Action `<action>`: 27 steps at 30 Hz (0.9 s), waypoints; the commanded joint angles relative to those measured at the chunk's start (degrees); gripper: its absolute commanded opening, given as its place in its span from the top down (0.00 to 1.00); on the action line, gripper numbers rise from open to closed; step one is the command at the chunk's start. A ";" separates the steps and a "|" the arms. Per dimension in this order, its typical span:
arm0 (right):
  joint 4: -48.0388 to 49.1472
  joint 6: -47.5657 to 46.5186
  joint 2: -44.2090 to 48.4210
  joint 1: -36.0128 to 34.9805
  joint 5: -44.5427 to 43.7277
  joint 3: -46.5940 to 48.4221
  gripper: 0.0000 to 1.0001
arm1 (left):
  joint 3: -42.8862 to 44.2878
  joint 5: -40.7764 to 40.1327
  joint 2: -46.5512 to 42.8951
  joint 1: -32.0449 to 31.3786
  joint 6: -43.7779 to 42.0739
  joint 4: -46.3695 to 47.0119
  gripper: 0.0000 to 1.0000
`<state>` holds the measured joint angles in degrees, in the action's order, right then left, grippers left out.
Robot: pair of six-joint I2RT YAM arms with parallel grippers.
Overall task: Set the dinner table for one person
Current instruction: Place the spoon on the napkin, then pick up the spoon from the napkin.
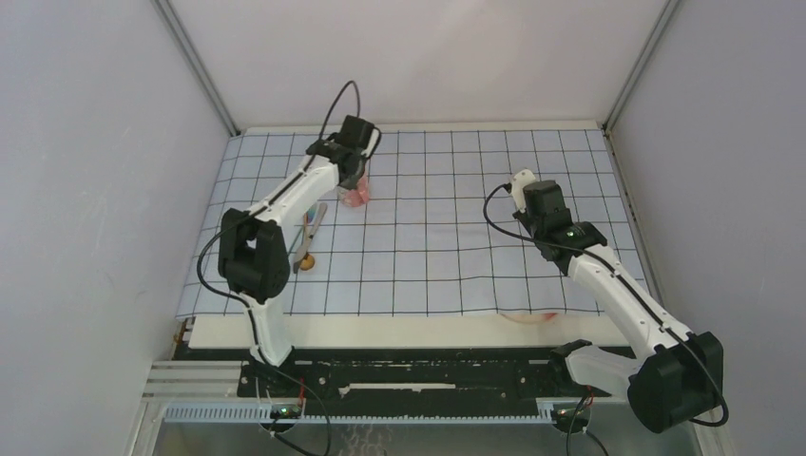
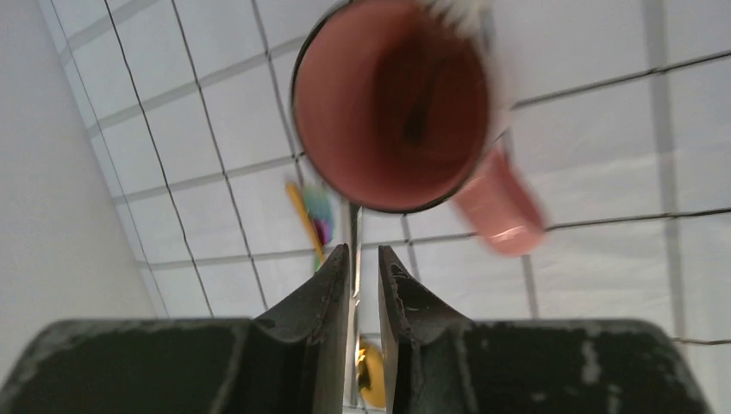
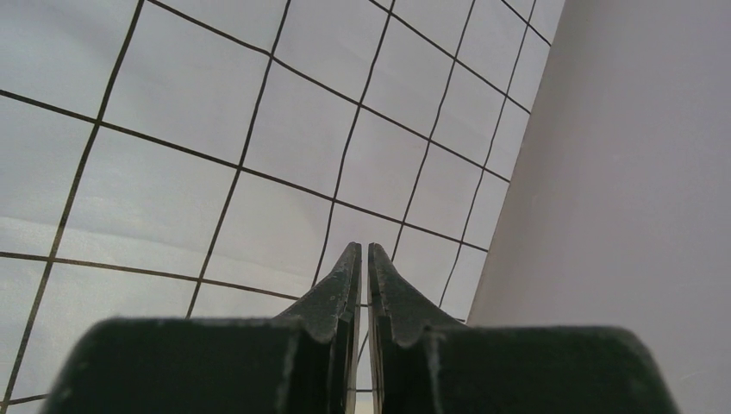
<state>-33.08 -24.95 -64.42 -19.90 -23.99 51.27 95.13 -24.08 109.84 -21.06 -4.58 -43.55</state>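
A pink mug [image 1: 356, 198] stands upright on the pale-blue gridded cloth [image 1: 428, 237], which covers most of the dinner table [image 1: 380, 331]. My left gripper [image 1: 352, 180] hangs just above the mug. In the left wrist view the mug's mouth [image 2: 392, 103] lies past the fingertips and its handle [image 2: 500, 207] points right. The left gripper [image 2: 364, 254] has its jaws a narrow gap apart with nothing between them. My right gripper [image 1: 522, 180] hovers over bare cloth at the right. In the right wrist view its jaws [image 3: 363, 250] are together and empty.
Cutlery [image 1: 309, 237] with an orange end lies on the cloth left of the mug. In the left wrist view a silver handle [image 2: 353, 233] and a colourful utensil [image 2: 315, 216] show. A pinkish thing [image 1: 527, 318] sits at the cloth's front edge. Grey walls close in both sides.
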 commanded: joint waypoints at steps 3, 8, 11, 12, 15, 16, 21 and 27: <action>3.88 0.89 -1.11 -0.47 -0.02 0.43 0.87 | 11.53 -4.94 2.07 -4.56 -2.64 4.46 0.78; 2.96 1.26 -0.33 -0.49 -0.14 0.85 0.87 | 18.56 -14.05 9.14 -7.27 -6.62 5.24 0.78; 2.60 1.01 0.07 -0.40 -0.41 0.83 0.87 | 18.39 -16.35 11.20 -9.69 -8.48 8.53 0.77; 2.58 0.88 0.09 -0.48 -0.67 0.85 0.87 | 18.85 -15.95 11.98 -9.99 -8.04 7.98 0.77; 1.94 0.54 0.07 -0.38 -0.84 0.82 0.87 | 20.81 -12.87 13.67 -10.61 -5.18 5.06 0.75; 1.80 0.53 0.08 -0.37 -0.96 0.77 0.87 | 20.84 -11.83 13.66 -10.73 -4.69 4.74 0.74; 1.79 0.39 0.27 -0.49 -0.96 0.80 0.87 | 20.84 -9.94 12.56 -11.24 -4.01 4.70 0.67; 1.38 0.87 -0.04 -0.56 -0.29 0.77 0.86 | 20.04 -12.52 12.35 -12.00 -6.82 6.51 0.54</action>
<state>-32.38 -24.75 -65.58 -20.03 -23.90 51.27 112.66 -34.33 125.05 -32.67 -9.54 -39.46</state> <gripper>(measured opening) 0.134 0.445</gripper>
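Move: The fork stands in the mug, its tines about 6 cm ahead of my left hand, 4 cm to its right and at fingertip height. The mug's middle is roughly 3 cm ahead, 1 cm right and 6 cm below me. The spoon lies on the cloth some 8 cm back, 8 cm to the left and 10 cm down. From my right hand the tines are about 14 cm ahead and 33 cm left. I swing my empty left hand about 10 cm to the right past the mug, also reaching some 5 cm forward, in an arc that climbs about 6 cm and sinks again to its starting height. My wrist turns slightly clockwise and my fingers tip up a little. I end to the right of the mug and its fork, opening the fingers to nearly half as I settle, still holding nothing. ##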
